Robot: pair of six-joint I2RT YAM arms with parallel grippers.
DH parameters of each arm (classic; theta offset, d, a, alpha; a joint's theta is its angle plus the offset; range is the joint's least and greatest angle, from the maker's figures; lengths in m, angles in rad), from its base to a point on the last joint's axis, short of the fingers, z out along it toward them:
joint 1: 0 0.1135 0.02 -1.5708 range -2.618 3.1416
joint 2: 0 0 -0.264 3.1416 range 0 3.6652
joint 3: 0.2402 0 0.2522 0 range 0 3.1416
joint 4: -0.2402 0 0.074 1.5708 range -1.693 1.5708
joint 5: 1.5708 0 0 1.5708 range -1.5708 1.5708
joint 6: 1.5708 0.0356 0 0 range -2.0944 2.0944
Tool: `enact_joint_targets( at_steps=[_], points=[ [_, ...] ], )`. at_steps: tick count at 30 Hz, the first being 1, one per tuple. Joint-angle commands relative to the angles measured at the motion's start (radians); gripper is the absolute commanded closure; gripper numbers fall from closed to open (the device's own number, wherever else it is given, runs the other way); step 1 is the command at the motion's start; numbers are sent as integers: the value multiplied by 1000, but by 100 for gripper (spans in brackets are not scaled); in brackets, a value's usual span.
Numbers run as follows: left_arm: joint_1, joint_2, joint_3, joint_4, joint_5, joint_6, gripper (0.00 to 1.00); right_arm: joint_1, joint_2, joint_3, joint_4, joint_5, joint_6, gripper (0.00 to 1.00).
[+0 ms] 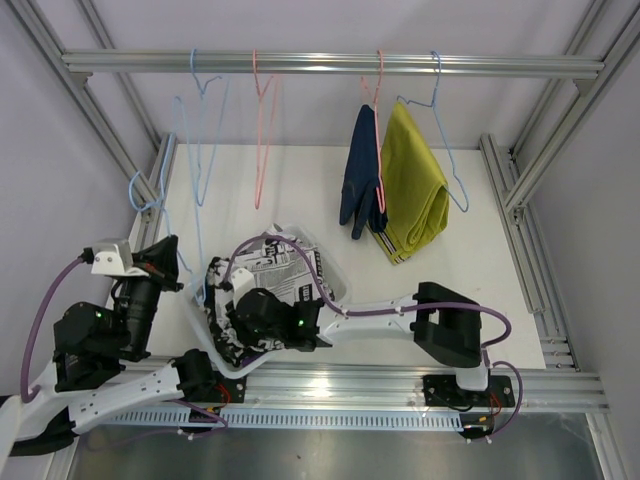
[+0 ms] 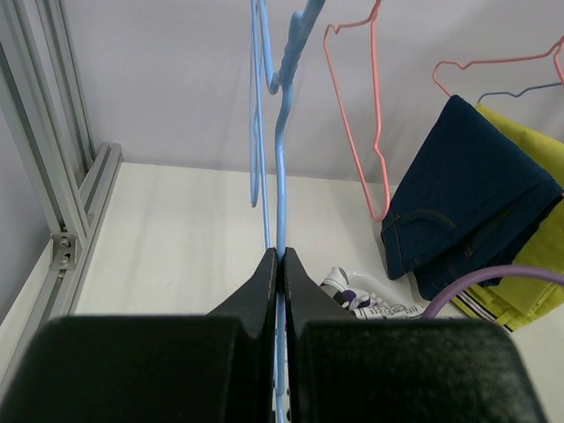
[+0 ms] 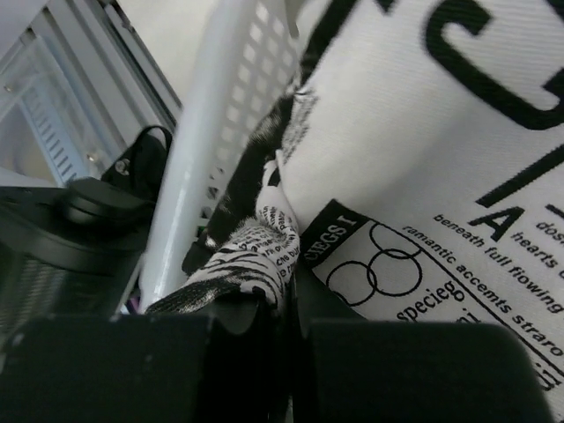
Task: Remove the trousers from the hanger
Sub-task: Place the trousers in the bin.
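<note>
Navy trousers [image 1: 358, 185] hang on a pink hanger [image 1: 379, 150] on the rail, with mustard yellow trousers [image 1: 412, 185] on a blue hanger [image 1: 450, 170] beside them. White trousers with black print [image 1: 285, 265] lie in a white basket [image 1: 335, 285] over black-and-white splotched cloth [image 1: 225, 338]. My right gripper [image 1: 228, 322] is down in the basket, shut on a fold of the printed trousers [image 3: 264, 233]. At the left, off the rail, my left gripper [image 1: 172, 262] is shut on the wire of a bare blue hanger [image 2: 280, 150].
One bare blue hanger [image 1: 200, 130] and one bare pink hanger [image 1: 265, 130] hang on the rail [image 1: 330, 63] to the left of the clothed ones. Aluminium frame posts [image 1: 520, 190] border the white table [image 1: 300, 190] on both sides. The basket wall [image 3: 211, 132] rises just left of my right fingers.
</note>
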Motion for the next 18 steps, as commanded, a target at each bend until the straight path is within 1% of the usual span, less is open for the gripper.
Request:
enact_joint_targets(
  at_steps=[1,5,6,8,9,11,12,13,15,18],
  points=[
    [-6,-13,-15,21,-21,8,100,34,49,-82,166,-84,121,100],
    [-6,-17,-21,8,-24,-8,100,34,83,-122,164,-91,152,100],
    [-6,-17,-22,8,-26,-11,100,36,89,-115,140,-92,152,85],
    [-6,-21,-24,8,-26,-12,99,36,83,-99,92,-84,148,62],
    [-6,-23,-23,8,-26,-12,99,36,75,-86,80,-80,138,55],
    [-6,-21,-27,12,-24,-11,100,41,34,-64,30,-66,130,47],
    [-6,-20,-27,13,-26,-11,100,44,20,-46,-22,-64,130,38],
    [-6,-18,-30,13,-32,-11,100,50,-4,11,-61,-63,125,34],
    [-4,-20,-33,19,-33,-12,100,79,-24,83,-145,-12,103,29],
    [-4,-26,-35,22,-32,-12,99,88,-55,117,-204,-3,95,28]
  ],
)
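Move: The right hand still pinches a fold of the printed white trousers over the bin, whose middle lies about 7 cm to its right, 2 cm ahead and 6 cm below. Most of those trousers lie spread roughly 9 cm right and 7 cm ahead; the black trousers are beneath, about 5 cm right and level fore-and-aft. From the left hand, holding its blue hanger, the bin is some 12 cm right, 5 cm back and 30 cm down. The right hand dips 2 cm over the bin, opens wide to free the trousers, then rises and draws back. ##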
